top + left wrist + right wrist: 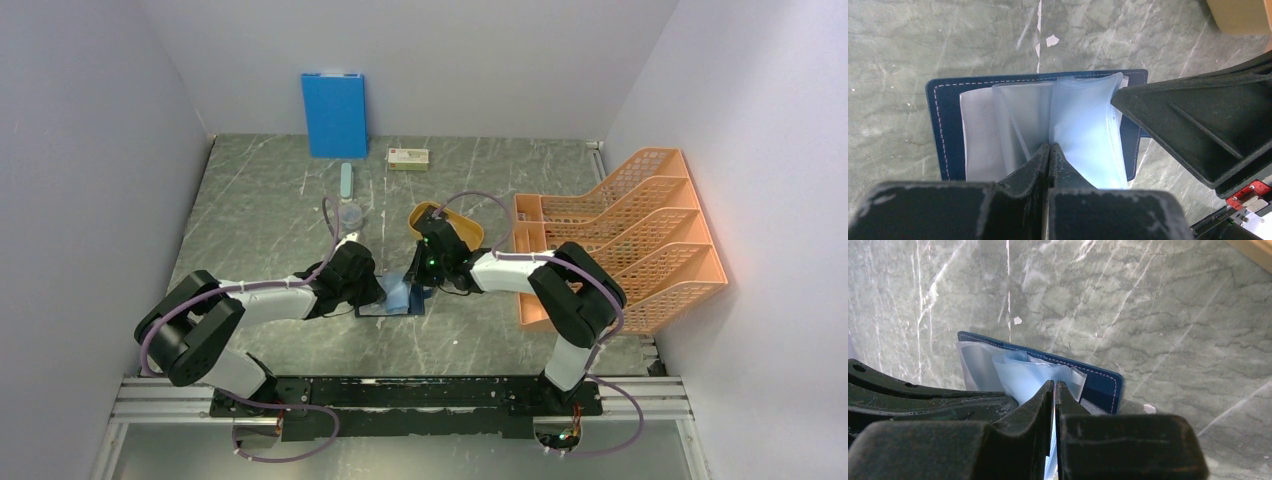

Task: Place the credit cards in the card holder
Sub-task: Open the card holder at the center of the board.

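The card holder (pixel 396 298) lies open on the table, its dark navy cover (pixel 943 130) down and its clear pale-blue sleeves (pixel 1088 135) fanned upward. My left gripper (pixel 1049 146) is shut, pinching a sleeve where the sleeves fold together. My right gripper (pixel 1055 384) comes in from the other side, and its black finger (pixel 1193 130) reaches the sleeves' far corner. Its jaws are shut on a thin pale-blue sheet seen edge-on. I cannot tell if that sheet is a credit card or a sleeve. No credit card shows plainly.
A yellow oval tray (pixel 472 229) sits just behind the right gripper. An orange file rack (pixel 625 235) fills the right side. A bright blue board (pixel 334 115) leans on the back wall, with a small box (pixel 408 158), a pale teal strip (pixel 346 181) and a clear cup (pixel 351 214) nearby.
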Tool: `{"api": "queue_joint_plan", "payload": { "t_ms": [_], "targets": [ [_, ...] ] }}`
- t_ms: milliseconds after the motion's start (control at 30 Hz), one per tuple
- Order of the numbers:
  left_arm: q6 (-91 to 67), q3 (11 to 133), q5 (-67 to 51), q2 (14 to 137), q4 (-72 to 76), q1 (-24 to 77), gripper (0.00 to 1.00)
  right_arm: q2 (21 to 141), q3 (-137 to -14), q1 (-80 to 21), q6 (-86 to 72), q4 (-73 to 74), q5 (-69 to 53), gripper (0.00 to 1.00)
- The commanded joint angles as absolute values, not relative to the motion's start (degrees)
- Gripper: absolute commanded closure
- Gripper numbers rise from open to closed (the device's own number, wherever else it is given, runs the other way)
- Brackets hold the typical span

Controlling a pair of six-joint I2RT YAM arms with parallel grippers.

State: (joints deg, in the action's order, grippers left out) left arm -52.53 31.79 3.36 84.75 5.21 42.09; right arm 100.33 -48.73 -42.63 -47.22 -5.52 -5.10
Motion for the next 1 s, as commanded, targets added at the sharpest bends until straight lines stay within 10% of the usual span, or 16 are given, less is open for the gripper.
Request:
{"api": "queue_joint_plan", "payload": {
  "t_ms": [0, 967],
  "targets": [
    [-51.8, 28.7, 3.6, 88.4, -1.2, 41.8, 0.95, 100.6, -48.0, -42.0, -46.5, -3.7, -4.0, 0.9],
    [-51.3, 29.6, 2.7, 84.7, -3.5, 41.8, 0.89, 100.0, -55.1, -47.9, -37.7, 1.8, -3.2, 0.66]
  ]
}}
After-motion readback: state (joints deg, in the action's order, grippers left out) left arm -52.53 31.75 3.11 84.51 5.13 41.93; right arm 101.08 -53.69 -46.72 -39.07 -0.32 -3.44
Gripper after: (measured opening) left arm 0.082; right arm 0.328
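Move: The blue sleeve in the open card holder has its middle about 2 cm left of the right hand, 2 cm back and 1 cm below; that hand is at the sleeve's far, right part. The whole holder's middle is some 4 cm left, 3 cm back and 2 cm down, and the yellow tray lies 8 cm right and 12 cm ahead. From the left hand, at mid-holder, the sleeve's middle is about 3 cm right and 1 cm ahead. The blue sleeve is worked at its loose right edge by the right hand, which after a brief hold sweeps about 2 cm left across it, drawing back and rising about 1 cm each, while turning some 10 degrees counter-clockwise and spreading its nearly shut fingers to about a third open around the sleeve. The left hand stays put, its shut tips still on the middle of the holder. ##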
